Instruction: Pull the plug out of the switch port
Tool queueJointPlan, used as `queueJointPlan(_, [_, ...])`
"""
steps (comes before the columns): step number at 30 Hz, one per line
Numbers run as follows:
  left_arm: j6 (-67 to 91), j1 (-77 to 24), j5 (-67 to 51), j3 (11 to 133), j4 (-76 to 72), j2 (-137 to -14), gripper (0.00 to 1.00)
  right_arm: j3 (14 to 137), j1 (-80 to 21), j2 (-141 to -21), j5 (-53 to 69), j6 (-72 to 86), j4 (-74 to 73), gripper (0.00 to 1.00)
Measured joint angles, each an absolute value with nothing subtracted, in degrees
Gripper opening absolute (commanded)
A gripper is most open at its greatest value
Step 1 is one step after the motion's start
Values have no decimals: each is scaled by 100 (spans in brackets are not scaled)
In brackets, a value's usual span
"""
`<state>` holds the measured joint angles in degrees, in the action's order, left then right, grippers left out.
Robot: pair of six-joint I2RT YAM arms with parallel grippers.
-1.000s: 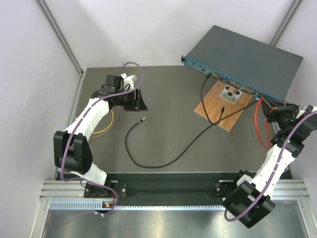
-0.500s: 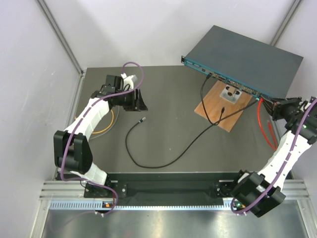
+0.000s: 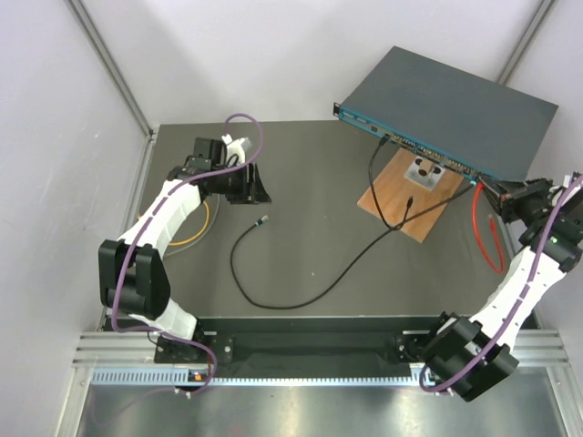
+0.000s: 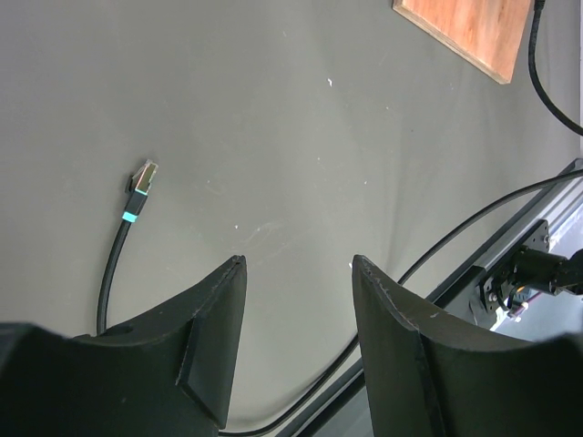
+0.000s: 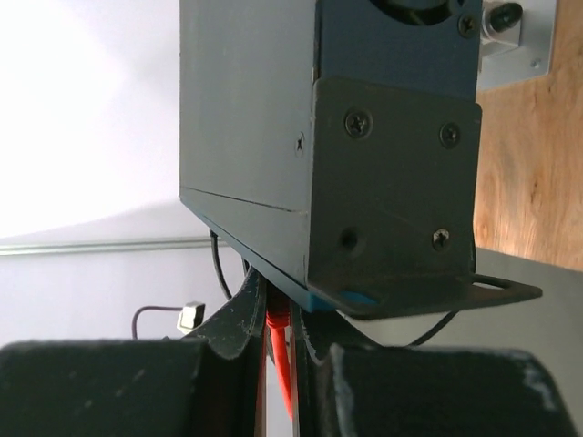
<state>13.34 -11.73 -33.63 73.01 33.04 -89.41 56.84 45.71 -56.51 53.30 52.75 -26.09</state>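
Observation:
The switch is a flat dark box at the back right, propped on a slant, with its teal socket face turned toward the table. My right gripper is at the right end of that face, shut on the plug of a red cable. In the right wrist view the switch fills the top and my right gripper pinches the red plug just under its teal edge. Whether the plug sits in its port is hidden. My left gripper hovers open at the back left, holding nothing.
A wooden board carrying a small metal block lies under the switch. One black cable is plugged into the teal face. Another black cable loops over the mat, its loose plug ahead of my left gripper. A yellow cable lies at the left.
My right arm has swung a little outward, turning the gripper almost in place, and the red cable's loop hangs about where it did. The gripper stays shut on the plug. The left arm has not moved.

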Motion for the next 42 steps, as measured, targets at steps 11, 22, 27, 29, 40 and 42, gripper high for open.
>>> queueJointPlan(11, [1337,-1164,-3365,7229,3299,-8941,55,4423,4818,-4831,5323,6416,-845,0])
queueJointPlan(22, [1356,-1164,-3437,7172,3295,-8938,55,4460,4823,-4814,5308,6375,-910,8])
queueJointPlan(27, [1365,-1162,-3518,7172,3293,-8943,55,4818,4847,-5039,5483,6136,-1365,36])
queueJointPlan(29, [1378,-1162,-3529,7175,3295,-8954,54,4858,4860,-5054,5457,6073,-1529,36])
queueJointPlan(40, [1380,-1162,-3538,7175,3295,-9015,54,4882,4888,-5137,5360,6661,-1323,37])
queueJointPlan(42, [1380,-1162,-3533,7175,3295,-9030,54,4880,4890,-5137,5323,6827,-1142,39])
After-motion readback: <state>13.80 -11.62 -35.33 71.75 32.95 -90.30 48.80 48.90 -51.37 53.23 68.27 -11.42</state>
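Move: The red plug sits between the right fingers, within about 1 cm of the hand point, at the right end of the switch's front. A black cable's plug is roughly 3 cm to the hand's left and 1 cm ahead; another black plug is some 21 cm left and 10 cm ahead. The switch's middle is about 14 cm ahead and 8 cm left, all near hand height. From the left hand the red plug is some 46 cm right, 4 cm nearer and 12 cm higher. The right fingers, still shut on the red plug at the port, keep their pinch while the hand eases back about 1 cm and tips its fingers up some 8 degrees. After a brief hold they open to roughly a third and let go, and the hand then lifts around 1.5 cm and shifts 1 cm right, rolling slightly. ##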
